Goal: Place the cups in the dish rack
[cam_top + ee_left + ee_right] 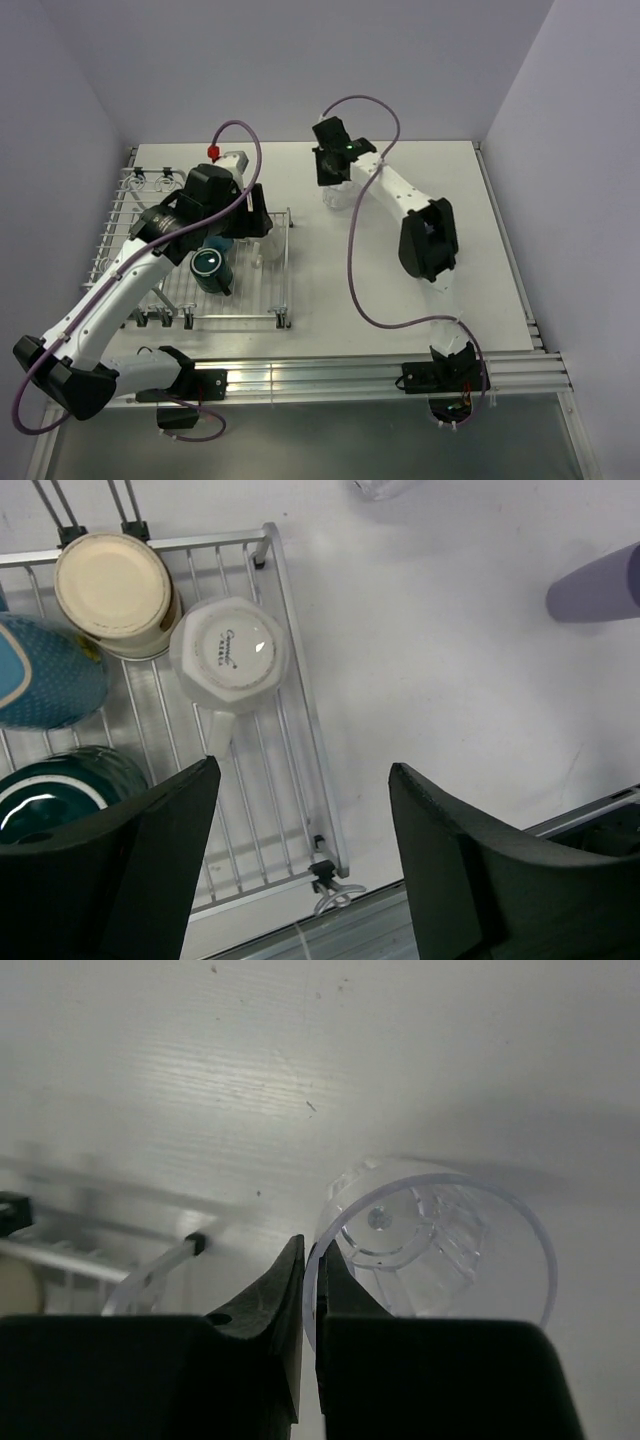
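Note:
The silver wire dish rack (282,300) lies at the left. In the left wrist view the rack (300,680) holds an upside-down white mug (228,650), a brown cup with its cream base up (110,590), a light blue mug (40,670) and a dark teal mug (50,790); the teal mug also shows from above (212,268). My left gripper (305,820) is open and empty above the rack's right edge (258,222). A lavender cup (600,585) stands on the table right of the rack. My right gripper (312,1260) is shut on the rim of the clear glass tumbler (440,1250), at the table's far middle (336,196).
The white table (470,250) ends in a metal rail (330,375) at the near edge. Grey walls close the back and both sides. The right arm's cable (352,270) loops over the table between the rack and the right arm.

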Available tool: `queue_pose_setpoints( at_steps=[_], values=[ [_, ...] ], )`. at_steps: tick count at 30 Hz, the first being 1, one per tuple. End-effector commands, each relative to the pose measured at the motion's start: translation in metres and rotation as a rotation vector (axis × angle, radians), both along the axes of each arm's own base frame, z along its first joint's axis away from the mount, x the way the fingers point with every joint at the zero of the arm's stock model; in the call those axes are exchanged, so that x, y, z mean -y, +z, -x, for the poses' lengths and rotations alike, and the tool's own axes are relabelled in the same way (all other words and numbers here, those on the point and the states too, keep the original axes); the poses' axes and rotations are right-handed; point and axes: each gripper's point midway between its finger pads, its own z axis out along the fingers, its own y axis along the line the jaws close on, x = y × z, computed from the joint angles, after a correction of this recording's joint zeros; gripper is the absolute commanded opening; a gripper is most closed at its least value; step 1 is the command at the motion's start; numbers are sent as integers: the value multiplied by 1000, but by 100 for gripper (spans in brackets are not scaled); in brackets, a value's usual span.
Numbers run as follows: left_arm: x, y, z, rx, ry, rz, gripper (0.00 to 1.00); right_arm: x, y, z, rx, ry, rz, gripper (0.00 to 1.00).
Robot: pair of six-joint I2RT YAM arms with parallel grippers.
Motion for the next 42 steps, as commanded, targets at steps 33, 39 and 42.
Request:
queue_pose_setpoints(
  at_steps=[33,39,42],
  values=[
    [76,88,17,301,-435,609,99,-18,288,282,125,575,-1323,0],
    [82,91,33,313,-513,664,99,-20,292,283,111,600,-1392,0],
    [84,91,40,307,-545,693,98,-21,295,283,112,606,-1412,0]
  ],
)
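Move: The right hand already pinches the clear glass by its rim just off the table, the glass's middle some 4 cm below and 3 cm to the right of its hand point. It is taken to the left gripper, roughly 23 cm back, 17 cm to the left and 14 cm higher. From that left hand the glass is about 23 cm ahead, 20 cm right and 18 cm down; the white mug is 8 cm ahead, 1 cm right and the green mug level, 13 cm left, both some 19 cm down. Keeping its pinch on the rim, the right hand swings the clear glass back about 28 cm and up some 25 cm towards the left gripper, most of the rise coming early, while it rolls its left side up by roughly 75 degrees so that its fingers end level, pointing left. The left hand rises and shifts right to meet it, about 8 cm each way, opening its fingers fully early on and turning them right and nearer level, and ends with them still open around the glass's lower body. ##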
